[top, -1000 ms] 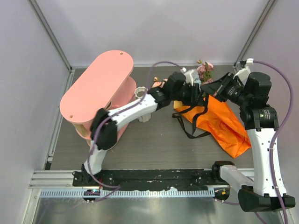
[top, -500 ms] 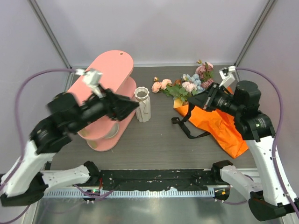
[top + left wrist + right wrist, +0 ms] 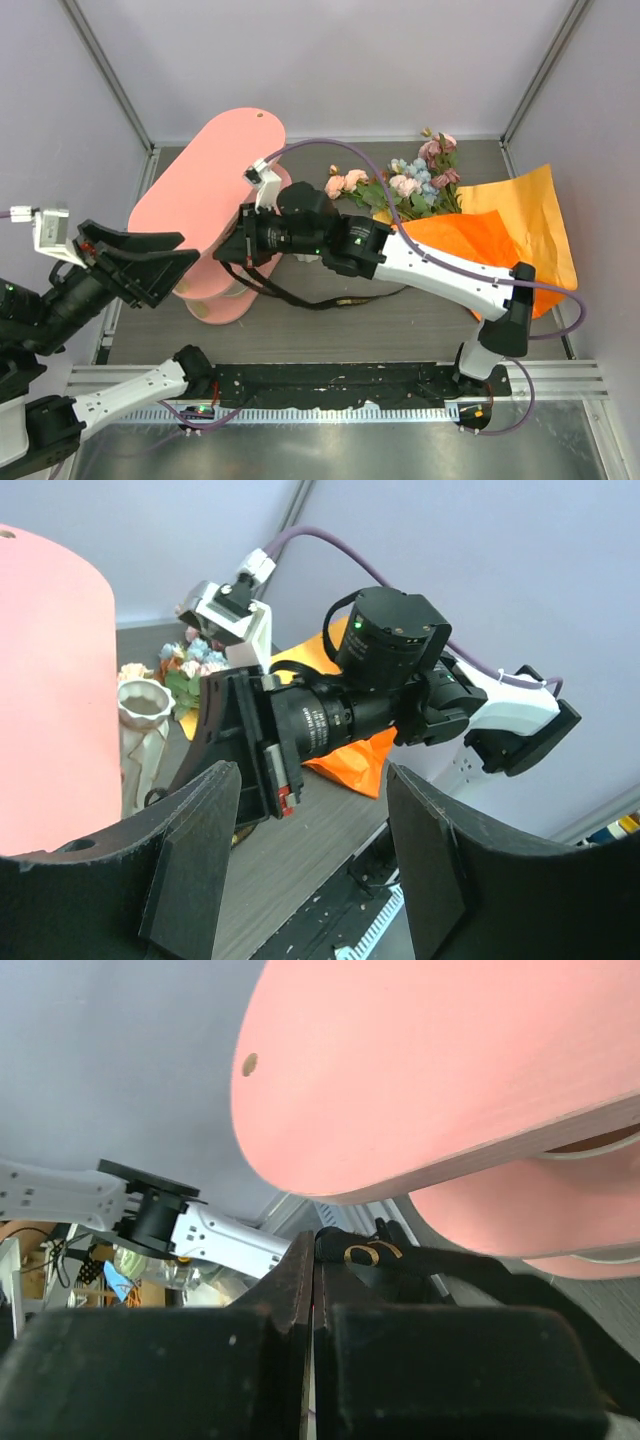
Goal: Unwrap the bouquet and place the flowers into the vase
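The bouquet is undone. The flowers (image 3: 400, 186), pink, peach and pale blue roses, lie on the table at the back with their stems still wrapped in the orange paper (image 3: 470, 240), whose yellow-orange inner side (image 3: 535, 205) is turned up at the right. My right gripper (image 3: 230, 256) reaches across to the pink shelf and is shut on the black printed ribbon (image 3: 366, 1252), which trails over the table (image 3: 300, 300). My left gripper (image 3: 150, 268) hangs raised at the left, open and empty. The white ribbed vase (image 3: 143, 720) stands by the shelf; in the top view the right wrist hides it.
The pink two-tier shelf (image 3: 200, 185) stands at the back left, with its top close to the right gripper (image 3: 318, 1252). The right arm (image 3: 440, 270) spans the table's middle. Grey walls enclose the table on three sides.
The left arm pulled back from the bouquet to the left and its jaws opened. The right arm swung left across the table with the ribbon. The paper now lies partly open, still folded over the stems.
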You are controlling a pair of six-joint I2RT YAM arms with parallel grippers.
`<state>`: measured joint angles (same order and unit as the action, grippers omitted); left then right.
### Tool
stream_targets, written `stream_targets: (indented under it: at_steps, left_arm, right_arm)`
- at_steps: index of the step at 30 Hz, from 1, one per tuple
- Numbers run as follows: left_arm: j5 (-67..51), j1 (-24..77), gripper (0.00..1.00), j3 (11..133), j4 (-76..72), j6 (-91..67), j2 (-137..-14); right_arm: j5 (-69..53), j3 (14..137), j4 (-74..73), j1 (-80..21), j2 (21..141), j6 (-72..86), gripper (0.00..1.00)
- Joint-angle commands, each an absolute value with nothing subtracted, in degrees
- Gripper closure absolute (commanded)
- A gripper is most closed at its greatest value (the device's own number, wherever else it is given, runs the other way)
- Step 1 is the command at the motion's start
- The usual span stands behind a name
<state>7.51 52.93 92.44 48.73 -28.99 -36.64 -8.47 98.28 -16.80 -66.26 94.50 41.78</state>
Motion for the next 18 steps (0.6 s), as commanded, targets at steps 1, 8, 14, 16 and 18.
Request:
stream_targets:
  at_steps: [1, 8, 14, 16, 18]
  left_arm:
    - [8.61, 53.17, 0.34, 92.11, 49.04, -27.33, -33.67]
    - [1.42, 53.09, 0.32, 89.74, 46.24, -27.25, -41.21]
    - [-7.02, 53.17, 0.32, 88.16, 39.92, -27.16, -54.37]
    - [-7.82, 53.17, 0.32, 87.89, 38.94, -26.81, -57.64]
    - [-7.65, 53.17, 0.33, 88.24, 38.76, -26.81, -62.74]
  right_arm:
    - [-4.24, 100.59, -9.14, -66.53, 85.45, 41.49, 0.99]
    - [14.34, 64.38, -20.55, -53.82, 57.60, 46.49, 0.99]
    - [7.48, 41.94, -24.00, -34.56, 44.91, 42.73, 0.99]
    - [3.54, 37.72, -21.46, -32.70, 48.31, 40.27, 0.99]
    - [-3.55, 36.13, -19.09, -31.38, 52.89, 39.11, 0.99]
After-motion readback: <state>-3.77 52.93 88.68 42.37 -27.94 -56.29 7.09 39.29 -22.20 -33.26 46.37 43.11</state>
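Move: The right gripper, shut on the black ribbon, is over the near end of the pink shelf; the clear tabletop it heads for lies about 32 cm right, 8 cm ahead and 35 cm below. From it the vase is some 13 cm right and 15 cm ahead, the flowers 35 cm right and 31 cm ahead. From the empty left gripper the flowers are about 39 cm ahead, 40 cm right, 45 cm down. Keep the right gripper shut on the ribbon and sweep it right, away from the shelf, some 32 cm, rising slightly at first and then sinking steeply about 18 cm towards the clear tabletop, turning nearly 50 degrees clockwise. Ease the open left gripper briefly back, then bring it right, down and a little forward towards the flowers. ##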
